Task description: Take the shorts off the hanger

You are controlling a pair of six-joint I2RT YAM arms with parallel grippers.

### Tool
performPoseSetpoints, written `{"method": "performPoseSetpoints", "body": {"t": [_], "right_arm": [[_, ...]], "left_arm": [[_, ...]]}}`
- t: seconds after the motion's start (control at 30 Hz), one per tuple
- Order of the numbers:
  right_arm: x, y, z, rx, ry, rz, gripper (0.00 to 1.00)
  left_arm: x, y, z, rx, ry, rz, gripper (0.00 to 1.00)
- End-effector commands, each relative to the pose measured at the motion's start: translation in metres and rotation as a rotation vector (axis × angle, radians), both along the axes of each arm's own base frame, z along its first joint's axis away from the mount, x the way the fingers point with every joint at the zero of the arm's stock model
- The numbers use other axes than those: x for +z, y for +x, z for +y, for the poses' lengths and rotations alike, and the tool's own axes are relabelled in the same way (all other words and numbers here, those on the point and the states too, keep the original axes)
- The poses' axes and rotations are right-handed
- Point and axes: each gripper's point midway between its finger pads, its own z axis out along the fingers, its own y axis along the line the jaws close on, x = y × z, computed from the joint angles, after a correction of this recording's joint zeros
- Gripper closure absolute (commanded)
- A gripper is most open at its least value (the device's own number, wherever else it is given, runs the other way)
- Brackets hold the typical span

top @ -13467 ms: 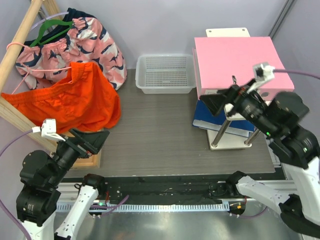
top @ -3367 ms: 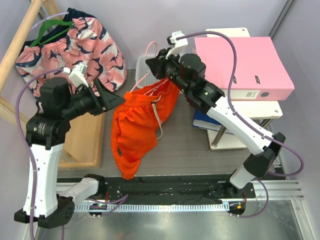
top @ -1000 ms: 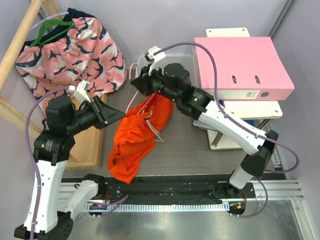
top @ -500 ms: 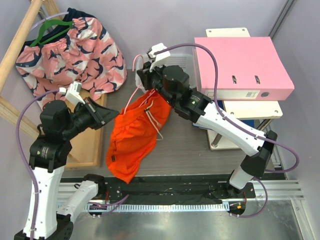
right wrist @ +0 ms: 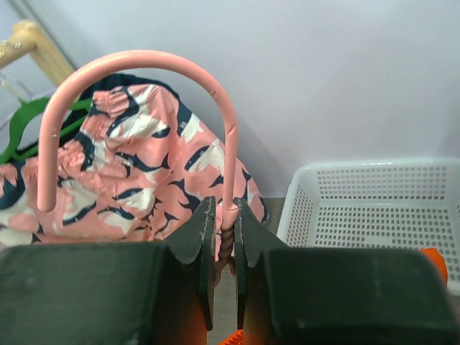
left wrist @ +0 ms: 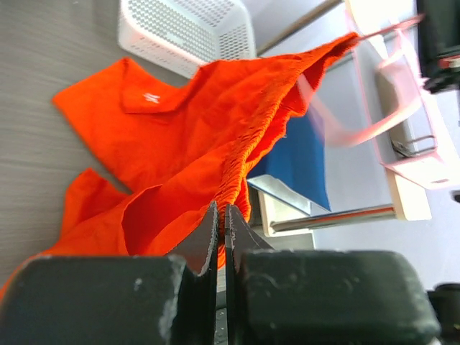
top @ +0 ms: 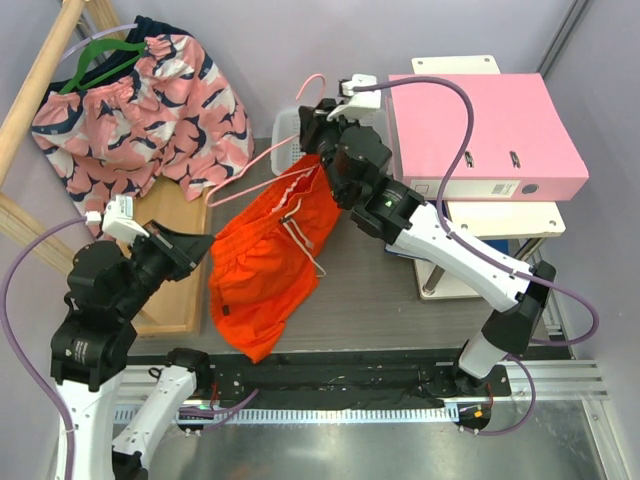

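Observation:
The bright orange shorts (top: 265, 265) hang slantwise over the table, stretched between my two arms. High near the basket, my right gripper (top: 318, 112) is shut on the twisted neck of the pale pink hanger (right wrist: 229, 144), just below its hook. The hanger's wire runs out to the left above the shorts. Low on the left, my left gripper (top: 207, 247) is shut on the gathered waistband edge of the shorts (left wrist: 180, 136), with orange fabric pinched at its fingertips (left wrist: 213, 215). The lower part of the shorts hangs free above the table.
A white mesh basket (right wrist: 381, 208) sits at the back, behind the right gripper. A pink binder (top: 480, 130) lies on a stand to the right. A pink patterned garment (top: 150, 100) hangs on a green hanger (top: 95, 60) from the wooden rail (top: 40, 75).
My left gripper has shut on the shorts and pulled back to the lower left. The right gripper has lifted the hanger up and to the right, drawing the shorts taut.

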Motion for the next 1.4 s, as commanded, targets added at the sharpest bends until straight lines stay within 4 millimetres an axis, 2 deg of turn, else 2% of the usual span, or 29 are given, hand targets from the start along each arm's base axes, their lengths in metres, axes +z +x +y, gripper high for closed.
{"method": "performPoseSetpoints", "body": {"t": [0.0,0.13,0.17,0.23,0.27,0.3,0.33,0.4,0.43,0.47,0.5,0.57,0.6,0.63,0.67,0.73,0.83,0.9,0.97,1.07,1.1,1.17,1.2,1.3,1.33,1.37], "right_arm": [[0.049,-0.006,-0.053,-0.096,0.357,-0.015,0.99],[0.060,-0.027,-0.033,0.101,0.458,0.038,0.99],[0.066,-0.037,-0.022,0.195,0.518,0.068,0.99],[0.072,-0.054,-0.011,0.317,0.586,0.109,0.99],[0.069,-0.064,0.001,0.401,0.615,0.153,0.99],[0.070,-0.074,0.010,0.476,0.693,0.211,0.99],[0.080,-0.084,0.015,0.553,0.749,0.206,0.99],[0.084,-0.102,0.024,0.671,0.768,0.224,0.99],[0.085,-0.105,0.026,0.686,0.750,0.222,0.99],[0.094,-0.110,0.022,0.693,0.739,0.205,0.99],[0.094,-0.108,0.018,0.670,0.722,0.199,0.99],[0.085,-0.106,0.009,0.614,0.665,0.189,0.99],[0.093,-0.111,-0.003,0.601,0.665,0.162,0.99],[0.093,-0.111,-0.013,0.564,0.650,0.140,0.99],[0.088,-0.111,-0.017,0.551,0.636,0.140,0.99],[0.092,-0.117,-0.033,0.521,0.621,0.113,0.99],[0.090,-0.120,-0.045,0.484,0.574,0.100,0.99],[0.091,-0.122,-0.052,0.471,0.567,0.084,0.99],[0.094,-0.122,-0.055,0.458,0.552,0.067,0.99],[0.092,-0.120,-0.055,0.447,0.531,0.071,0.99],[0.093,-0.120,-0.054,0.451,0.523,0.069,0.99],[0.093,-0.125,-0.051,0.480,0.518,0.066,0.99],[0.093,-0.126,-0.051,0.486,0.515,0.060,0.99],[0.094,-0.129,-0.056,0.485,0.505,0.049,0.99],[0.092,-0.129,-0.057,0.480,0.497,0.050,0.99],[0.094,-0.131,-0.062,0.475,0.496,0.039,0.99]], "left_arm": [[-0.004,0.007,0.008,0.061,-0.005,0.003,1.00],[0.000,0.017,0.005,0.053,-0.016,-0.013,1.00],[0.003,0.020,0.003,0.049,-0.020,-0.020,1.00],[0.010,0.030,-0.001,0.040,-0.032,-0.040,1.00],[0.012,0.034,-0.004,0.028,-0.043,-0.041,1.00],[0.018,0.040,-0.007,0.018,-0.058,-0.066,1.00],[0.016,0.051,-0.013,0.004,-0.068,-0.048,1.00],[0.025,0.062,-0.024,-0.036,-0.115,-0.050,1.00],[0.020,0.076,-0.029,-0.049,-0.124,-0.017,1.00],[0.027,0.079,-0.038,-0.092,-0.146,-0.031,1.00],[0.038,0.083,-0.041,-0.104,-0.163,-0.043,1.00],[0.045,0.094,-0.047,-0.125,-0.165,-0.044,1.00],[0.063,0.093,-0.046,-0.126,-0.154,-0.089,1.00],[0.071,0.093,-0.044,-0.118,-0.145,-0.113,1.00],[0.081,0.088,-0.041,-0.107,-0.134,-0.147,1.00],[0.106,0.078,-0.026,-0.037,-0.093,-0.244,1.00],[0.133,0.051,-0.007,0.023,-0.061,-0.354,1.00],[0.151,0.032,-0.011,-0.019,-0.079,-0.420,1.00],[0.163,0.025,-0.020,-0.074,-0.129,-0.449,1.00],[0.159,0.039,-0.040,-0.164,-0.200,-0.419,1.00],[0.149,0.055,-0.046,-0.180,-0.206,-0.376,1.00],[0.138,0.071,-0.055,-0.210,-0.205,-0.344,0.99],[0.123,0.092,-0.060,-0.213,-0.198,-0.292,1.00],[0.113,0.119,-0.075,-0.251,-0.186,-0.243,1.00],[0.094,0.138,-0.090,-0.281,-0.173,-0.177,1.00],[0.100,0.143,-0.096,-0.283,-0.157,-0.189,1.00]]}}
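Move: The orange shorts, a waistband corner already pinched in the left fingers, have their middle about 10 cm right of the left hand, 2 back and 14 below; the hanger's free end is some 9 ahead, 1 right and 5 up, and the patterned shorts about 26 ahead, 10 left and 10 below. From the right hand, which holds the hanger's neck, the orange shorts' middle lies roughly 21 back, 8 left and 25 down; the hanger's middle is 5 back, straight below by 8. Forward and a little right first, about 11 cm, the left hand carries the pinched waistband, then whips up some 17 cm while drawing back, and goes forward and down again, fingers shut throughout. The right hand keeps its grip on the hanger's neck, rolls its left side up and swings counter-clockwise, each some 30 degrees, while drawing back about 12 cm, rising and ending a little to the right. ##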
